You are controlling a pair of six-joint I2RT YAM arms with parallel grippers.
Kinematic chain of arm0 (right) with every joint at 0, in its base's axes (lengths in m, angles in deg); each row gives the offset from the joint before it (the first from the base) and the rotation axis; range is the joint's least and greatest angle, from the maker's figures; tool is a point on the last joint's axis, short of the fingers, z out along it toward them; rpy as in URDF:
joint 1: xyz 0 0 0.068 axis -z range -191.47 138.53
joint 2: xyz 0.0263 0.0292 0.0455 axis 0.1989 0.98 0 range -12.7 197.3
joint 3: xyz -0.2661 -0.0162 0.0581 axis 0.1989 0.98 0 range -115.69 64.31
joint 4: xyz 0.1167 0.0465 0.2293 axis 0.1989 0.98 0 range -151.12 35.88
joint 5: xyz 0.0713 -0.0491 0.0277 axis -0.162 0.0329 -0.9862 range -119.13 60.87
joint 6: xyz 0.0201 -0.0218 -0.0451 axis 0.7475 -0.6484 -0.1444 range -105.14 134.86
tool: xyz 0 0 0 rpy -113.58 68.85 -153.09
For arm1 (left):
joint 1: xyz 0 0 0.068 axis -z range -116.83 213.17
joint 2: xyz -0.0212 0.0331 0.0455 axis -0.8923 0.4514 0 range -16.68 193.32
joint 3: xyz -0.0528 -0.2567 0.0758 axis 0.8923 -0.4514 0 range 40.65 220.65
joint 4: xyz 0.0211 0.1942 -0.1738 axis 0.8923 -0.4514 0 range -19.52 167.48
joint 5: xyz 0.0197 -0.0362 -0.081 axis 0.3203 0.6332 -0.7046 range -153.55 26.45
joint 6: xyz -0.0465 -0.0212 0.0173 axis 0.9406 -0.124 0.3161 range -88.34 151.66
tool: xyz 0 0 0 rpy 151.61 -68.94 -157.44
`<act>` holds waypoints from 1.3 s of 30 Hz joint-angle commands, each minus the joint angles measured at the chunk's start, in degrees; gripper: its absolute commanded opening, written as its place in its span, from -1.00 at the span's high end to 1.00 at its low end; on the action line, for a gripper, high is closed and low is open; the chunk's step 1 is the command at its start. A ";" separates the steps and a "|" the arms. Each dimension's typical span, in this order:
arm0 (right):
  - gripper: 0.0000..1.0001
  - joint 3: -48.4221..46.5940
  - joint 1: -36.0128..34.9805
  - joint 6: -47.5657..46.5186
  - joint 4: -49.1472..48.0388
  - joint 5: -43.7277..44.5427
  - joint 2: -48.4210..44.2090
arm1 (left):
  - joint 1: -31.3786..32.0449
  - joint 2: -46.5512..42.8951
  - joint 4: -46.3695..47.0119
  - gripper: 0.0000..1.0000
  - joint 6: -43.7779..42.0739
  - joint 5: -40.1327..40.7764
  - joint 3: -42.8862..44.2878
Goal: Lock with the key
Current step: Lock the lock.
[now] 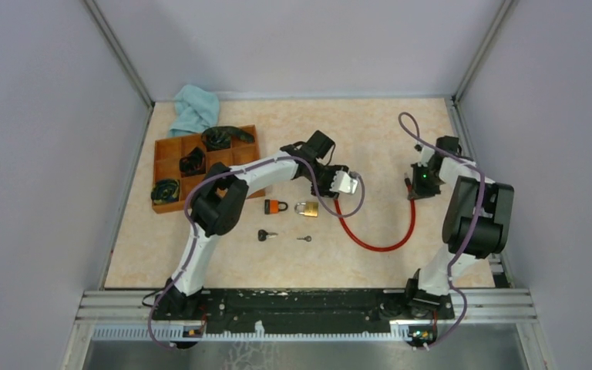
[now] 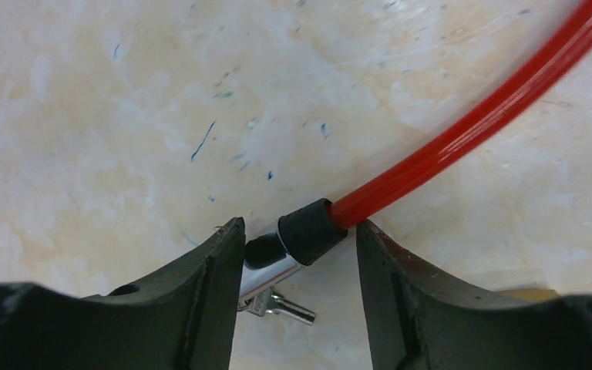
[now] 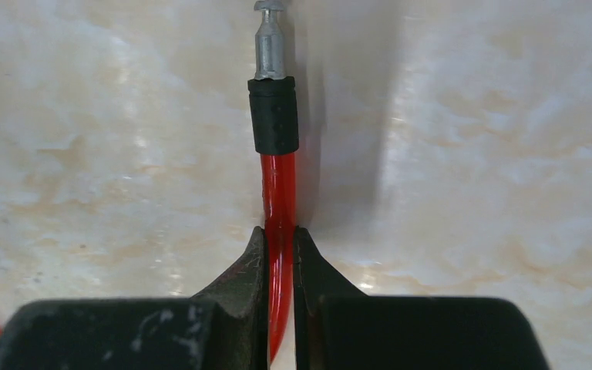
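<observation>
A red cable lock [image 1: 378, 247] curves across the table between both arms. My left gripper [image 1: 339, 193] is open around the cable's chrome lock head [image 2: 271, 266] and black sleeve [image 2: 308, 230]. The head touches the left finger [image 2: 216, 270], and a gap shows at the right finger. A small silver key [image 2: 281, 307] pokes out from under the head. My right gripper [image 3: 279, 231] is shut on the red cable [image 3: 277, 177], just behind its black sleeve [image 3: 273, 116] and metal pin [image 3: 270, 46].
An orange padlock [image 1: 276, 206] and a brass padlock [image 1: 306, 208] lie by the left arm. A black-headed key [image 1: 267, 235] and a small key [image 1: 304, 238] lie nearer. A wooden compartment tray [image 1: 158, 154] and a blue cloth [image 1: 196, 108] sit at the back left.
</observation>
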 commanded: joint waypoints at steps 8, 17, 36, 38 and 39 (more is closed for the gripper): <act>1.00 -2.64 -3.46 14.06 -7.82 -7.03 0.28 | -3.63 -1.35 11.47 -0.40 21.47 11.66 -7.37; 1.00 -5.61 0.63 18.07 -13.16 -4.32 2.61 | -8.74 -4.41 12.96 -0.61 24.66 14.09 -12.15; 1.00 -0.94 5.90 26.37 -20.92 -6.93 0.04 | -13.62 -11.88 5.89 -0.66 40.88 9.09 -16.17; 1.00 -0.71 5.85 26.40 -21.03 -6.71 -0.30 | -13.61 -13.46 6.27 -0.66 43.15 8.71 -17.39; 1.00 -0.47 5.84 26.40 -21.33 -6.64 -0.43 | -13.62 -14.29 6.88 -0.65 44.21 9.05 -18.18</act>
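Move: The lock barrel, with the cable's fitted end, lies between the left hand's open fingers, its middle roughly 1 cm ahead, 1 cm left and 1 cm below. From that hand the brass padlock lies about 8 cm left and 4 cm back, the orange padlock 17 cm left and 4 cm back. The right hand pinches the cable, its metal plug about 5 cm ahead and 1 cm left, with the lock some 24 cm to its left, level with it. The lock barrel is dragged left and forward by the left hand, which travels some 13 cm left and first 8 cm forward, then slightly back, turning counter-clockwise about 45 degrees while its fingers open wider. Still pinching the cable behind its sleeve, the right hand goes about 6 cm forward, swinging left, then right, and turns clockwise. ##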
